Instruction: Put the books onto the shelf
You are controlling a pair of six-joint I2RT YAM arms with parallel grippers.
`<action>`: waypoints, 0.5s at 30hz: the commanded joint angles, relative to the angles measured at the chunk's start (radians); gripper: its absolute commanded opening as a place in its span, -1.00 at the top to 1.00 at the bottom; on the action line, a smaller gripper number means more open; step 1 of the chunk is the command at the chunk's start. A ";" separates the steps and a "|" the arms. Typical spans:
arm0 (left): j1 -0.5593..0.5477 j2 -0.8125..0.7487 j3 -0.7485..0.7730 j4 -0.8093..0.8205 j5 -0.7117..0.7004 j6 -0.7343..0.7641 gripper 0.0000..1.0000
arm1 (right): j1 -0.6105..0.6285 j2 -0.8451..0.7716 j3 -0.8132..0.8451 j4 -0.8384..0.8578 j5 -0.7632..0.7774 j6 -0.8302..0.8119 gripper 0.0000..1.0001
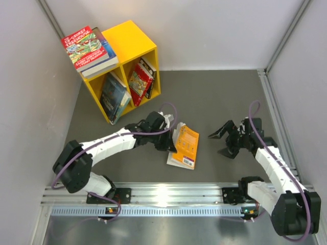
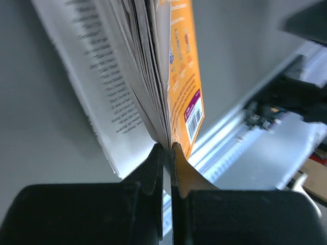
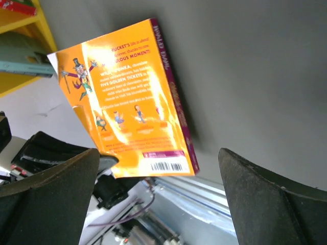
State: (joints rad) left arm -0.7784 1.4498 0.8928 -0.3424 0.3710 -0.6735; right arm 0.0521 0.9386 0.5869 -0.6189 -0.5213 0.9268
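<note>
An orange book point(image 1: 185, 145) lies partly open on the grey table, back cover up, its pages fanned at the left edge. My left gripper point(image 1: 171, 138) is shut on that edge. In the left wrist view my left gripper point(image 2: 167, 148) pinches the orange book point(image 2: 184, 76) thinly at the cover, with white pages spreading to the left. To the book's right my right gripper point(image 1: 225, 140) stands open and apart from it. The right wrist view has the orange book point(image 3: 133, 102) beyond my open right gripper point(image 3: 158, 152). The yellow shelf point(image 1: 130, 43) stands at the back left.
A stack of books topped by a red cartoon cover point(image 1: 87, 48) lies on the shelf's top. Blue books point(image 1: 115, 97) lean in its left compartment, red ones point(image 1: 140, 81) in the right. White walls close the left, back and right. A metal rail point(image 1: 168, 196) runs along the near edge.
</note>
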 commanded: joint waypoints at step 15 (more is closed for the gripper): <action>0.064 -0.074 -0.051 0.420 0.310 -0.253 1.00 | 0.236 0.164 -0.140 0.565 -0.065 0.225 -0.99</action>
State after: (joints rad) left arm -0.7303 1.4197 0.8623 -0.0849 0.6258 -0.8776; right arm 0.2752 1.1042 0.4698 -0.1772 -0.5785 1.1053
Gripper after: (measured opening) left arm 0.046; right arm 0.996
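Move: The left hand already pinches the orange book along its page edge, with the book's middle some 5 cm to its right, 1 cm ahead and 3 cm lower. The open right gripper is about 18 cm to the left hand's right, roughly 1 cm ahead. From the right hand the book's middle lies some 13 cm left, level fore and aft, about 5 cm below. On the shelf, the red book stands some 29 cm ahead and 16 cm left of the left hand, the blue book 25 cm ahead and 29 cm left. Keeping its pinch on the orange book's page edge, the left hand lifts about 6 cm and works some 3 cm to the right, swinging its fingers roughly 20 degrees up from pointing down-right. The right hand comes to meet the book, travelling about 6 cm left and slightly down, fingers still wide open and one coming over the orange cover near the spine; no grip there yet. ##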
